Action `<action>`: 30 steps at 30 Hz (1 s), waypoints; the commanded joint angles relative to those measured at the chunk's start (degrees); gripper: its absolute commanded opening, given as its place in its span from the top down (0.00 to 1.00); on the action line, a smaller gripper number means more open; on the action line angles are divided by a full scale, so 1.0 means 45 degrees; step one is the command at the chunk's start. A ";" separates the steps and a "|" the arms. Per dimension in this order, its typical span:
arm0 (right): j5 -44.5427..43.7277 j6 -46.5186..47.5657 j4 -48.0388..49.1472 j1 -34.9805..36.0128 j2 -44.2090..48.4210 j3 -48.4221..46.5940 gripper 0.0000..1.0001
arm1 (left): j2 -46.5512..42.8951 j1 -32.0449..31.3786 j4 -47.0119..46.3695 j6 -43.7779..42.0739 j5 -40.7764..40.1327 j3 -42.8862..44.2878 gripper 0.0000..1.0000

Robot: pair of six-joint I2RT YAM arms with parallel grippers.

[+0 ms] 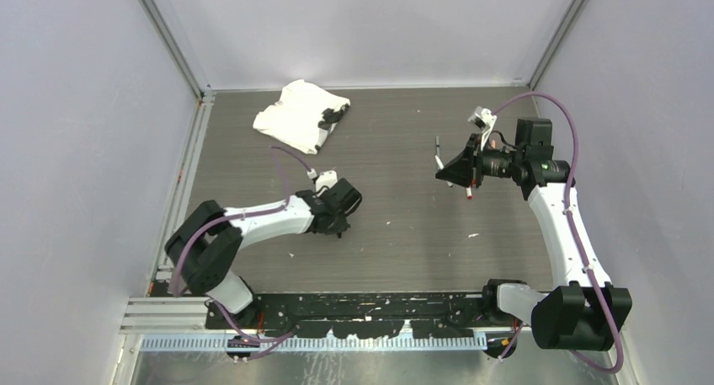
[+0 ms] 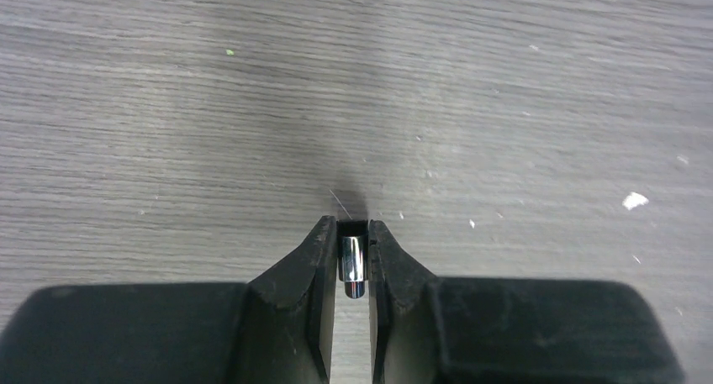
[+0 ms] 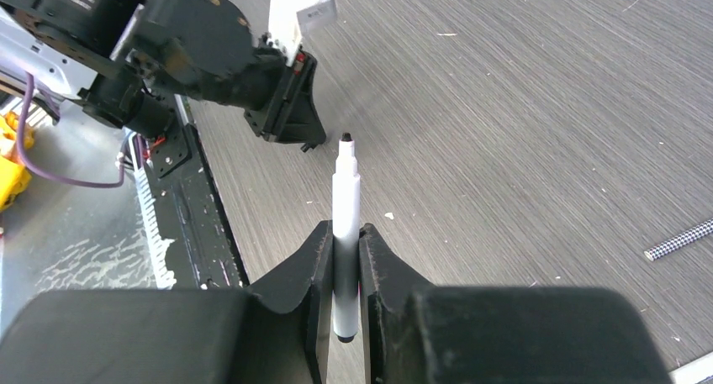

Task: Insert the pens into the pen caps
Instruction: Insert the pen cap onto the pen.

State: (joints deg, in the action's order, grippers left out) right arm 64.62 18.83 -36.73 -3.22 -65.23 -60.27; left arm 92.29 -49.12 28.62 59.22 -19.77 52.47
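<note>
My left gripper (image 1: 339,225) is down at the table left of centre. In the left wrist view its jaws (image 2: 352,229) are shut on a tiny glossy silver pen cap (image 2: 353,260) that stands upright between the fingertips. My right gripper (image 1: 444,176) hovers above the table at the right, pointing left. It is shut on a white-barrelled pen (image 3: 345,201) whose dark pointed tip (image 3: 345,138) sticks out past the fingers (image 3: 315,258) toward the left arm (image 3: 202,52). The pen shows as a thin white line (image 1: 438,152) in the top view. Other pens are in view.
A crumpled white cloth (image 1: 295,115) with a black item (image 1: 333,115) on it lies at the back left. A thin striped stick (image 3: 679,239) lies on the table to the right. Small white flecks (image 1: 472,235) dot the wood. A black rail (image 1: 370,305) runs along the near edge.
</note>
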 commanded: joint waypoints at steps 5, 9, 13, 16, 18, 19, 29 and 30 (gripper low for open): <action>0.0508 0.0397 0.0373 0.0347 0.0711 0.0600 0.99 | -0.5250 -0.0041 -0.8898 -0.3353 0.2466 -0.3820 0.99; 0.0220 -0.0321 0.1507 0.0910 0.1150 0.1195 0.99 | -0.6868 -0.0041 -1.2168 -0.3687 0.2804 -0.5145 0.99; -0.0042 -0.1166 0.2822 0.1953 0.1481 0.1789 0.99 | -0.7552 -0.0041 -1.5667 -0.3357 0.3038 -0.6179 0.99; 0.0001 -0.1960 0.3901 0.2636 0.1726 0.2315 0.96 | -0.7557 -0.0041 -1.7737 -0.3122 0.2993 -0.6539 0.99; 0.0238 -0.2888 0.5100 0.2985 0.1886 0.2767 0.96 | -0.7290 -0.0041 -1.8916 -0.2986 0.3049 -0.6619 0.99; 0.0429 -0.3478 0.5878 0.3131 0.1902 0.3017 0.96 | -0.7123 -0.0041 -1.9517 -0.2941 0.3102 -0.6610 0.99; 0.0116 -0.7621 1.1325 0.4354 0.1230 0.4495 0.99 | -0.4350 -0.0411 -2.4090 -0.2775 0.3265 -0.5602 0.99; 0.0047 -0.7964 1.1927 0.4404 0.1239 0.4735 0.99 | -0.4058 -0.0563 -2.4538 -0.2780 0.3073 -0.5482 0.99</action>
State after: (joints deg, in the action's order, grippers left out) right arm 65.58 -8.29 2.59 15.42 -59.88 -40.73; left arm 70.39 -49.84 -67.48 47.51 -4.69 24.60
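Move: My left hand already holds the black pen cap just above the table. The white pen it must meet, held in my right hand, lies about 23 cm to its right, 3 cm farther out and 23 cm higher. From my right hand the cap is some 23 cm left, 3 cm back and 23 cm below; on the table about 25 cm under that hand, the red marker lies 10 cm ahead and 8 cm right, the gray pen 19 cm ahead and 2 cm right. I swing my left hand up about 27 cm with the cap still pinched, drifting right towards the pen and turning some 90 degrees, from pointing mostly down to pointing forward-right and slightly up. Meanwhile my right hand keeps hold of the white pen and brings it back a little, then mainly left, about 9 cm, towards the cap, turning slightly counter-clockwise. ##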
